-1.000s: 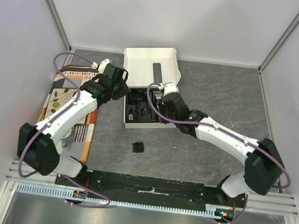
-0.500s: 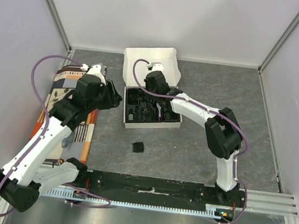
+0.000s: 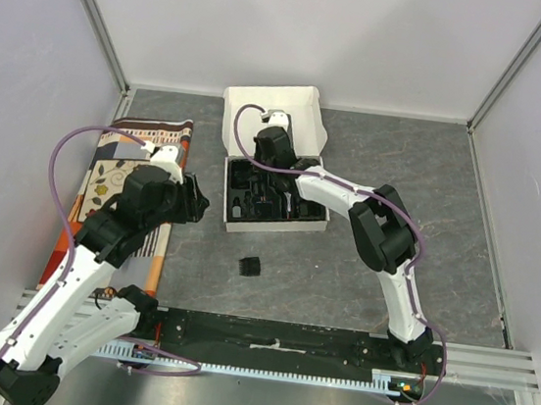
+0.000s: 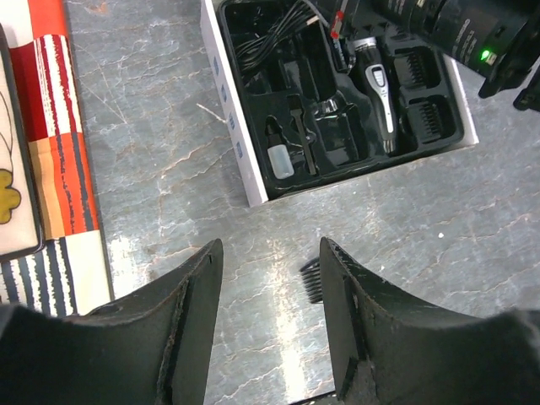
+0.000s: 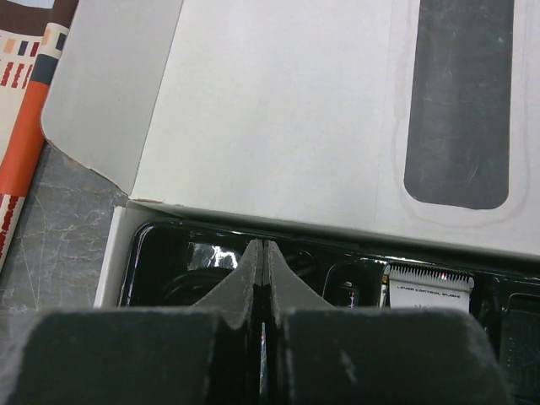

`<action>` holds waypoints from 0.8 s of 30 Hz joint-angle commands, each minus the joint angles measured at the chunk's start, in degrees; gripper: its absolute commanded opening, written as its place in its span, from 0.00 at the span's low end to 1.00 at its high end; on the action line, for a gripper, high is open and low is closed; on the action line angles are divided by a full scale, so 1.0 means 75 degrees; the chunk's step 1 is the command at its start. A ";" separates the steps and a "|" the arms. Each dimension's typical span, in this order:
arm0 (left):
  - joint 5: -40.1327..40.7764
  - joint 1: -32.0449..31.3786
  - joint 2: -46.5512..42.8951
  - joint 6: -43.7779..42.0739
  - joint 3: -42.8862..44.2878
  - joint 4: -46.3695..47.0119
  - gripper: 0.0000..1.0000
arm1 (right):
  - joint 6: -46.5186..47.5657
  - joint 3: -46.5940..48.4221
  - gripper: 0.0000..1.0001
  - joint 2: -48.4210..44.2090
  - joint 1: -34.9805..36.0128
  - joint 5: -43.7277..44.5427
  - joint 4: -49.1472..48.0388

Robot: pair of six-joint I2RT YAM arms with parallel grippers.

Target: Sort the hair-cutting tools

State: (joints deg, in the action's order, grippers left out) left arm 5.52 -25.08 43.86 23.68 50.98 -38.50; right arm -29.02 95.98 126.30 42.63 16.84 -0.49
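Observation:
The black clipper [image 4: 381,93] with its silver blade head [image 5: 426,283] lies in the black moulded tray [image 3: 234,220] of the white box. The coiled cable [image 4: 270,42] fills the tray's back-left pocket. A small pale bottle [image 4: 281,160] and comb guards [image 4: 430,118] sit in other pockets. One loose black comb guard [image 3: 250,265] lies on the table in front of the box. My left gripper [image 4: 270,253] hangs open and empty over the table, left of the box, with the loose guard [image 4: 310,278] just beyond its right finger. My right gripper [image 5: 265,245] is shut on nothing over the tray's back-left corner.
The box lid [image 3: 271,114] stands open behind the tray. A patterned orange mat [image 3: 120,179] covers the table's left side. Grey walls close in the left, back and right. My right arm [image 4: 456,25] reaches across the box's far right.
My left arm pulled back from the box toward the near left and its jaws widened. My right gripper moved to the tray's back-left corner and shut.

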 commanded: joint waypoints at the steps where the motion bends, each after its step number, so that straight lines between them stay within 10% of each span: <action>1: 0.0213 0.0028 -0.0117 -0.0650 -0.0211 0.0410 0.56 | -0.0104 0.0398 0.00 0.0164 -0.0012 -0.0030 -0.0380; 24: 0.0530 0.0028 -0.0375 -0.0697 -0.0516 0.0528 0.56 | 0.0142 -0.0083 0.00 -0.0830 0.0503 -0.0277 0.0054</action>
State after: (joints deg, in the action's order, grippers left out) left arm 7.94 -25.08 41.78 20.91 47.40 -36.29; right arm -28.91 94.15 126.54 46.13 13.93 0.14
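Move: The black cable lies coiled in the box's back-left compartment, about 5 cm below the right hand's shut fingertips, 2 cm back and a centimetre left. Also from that hand, the battery is some 5 cm right and 3 cm back. The clipper's middle is roughly 10 cm right and 6 cm back, the small bottle about 11 cm back and 3 cm left. For the left hand, the cable is about 24 cm ahead, 8 cm right and 17 cm lower. Whether the shut fingertips of the right hand touch the cable can't be seen. After barely moving at first, that hand draws back about 4 cm and left about 3 cm from the box's rear edge, sinking some 2 cm over the cable compartment; the wrist swings slightly counter-clockwise, the fingers staying closed. ##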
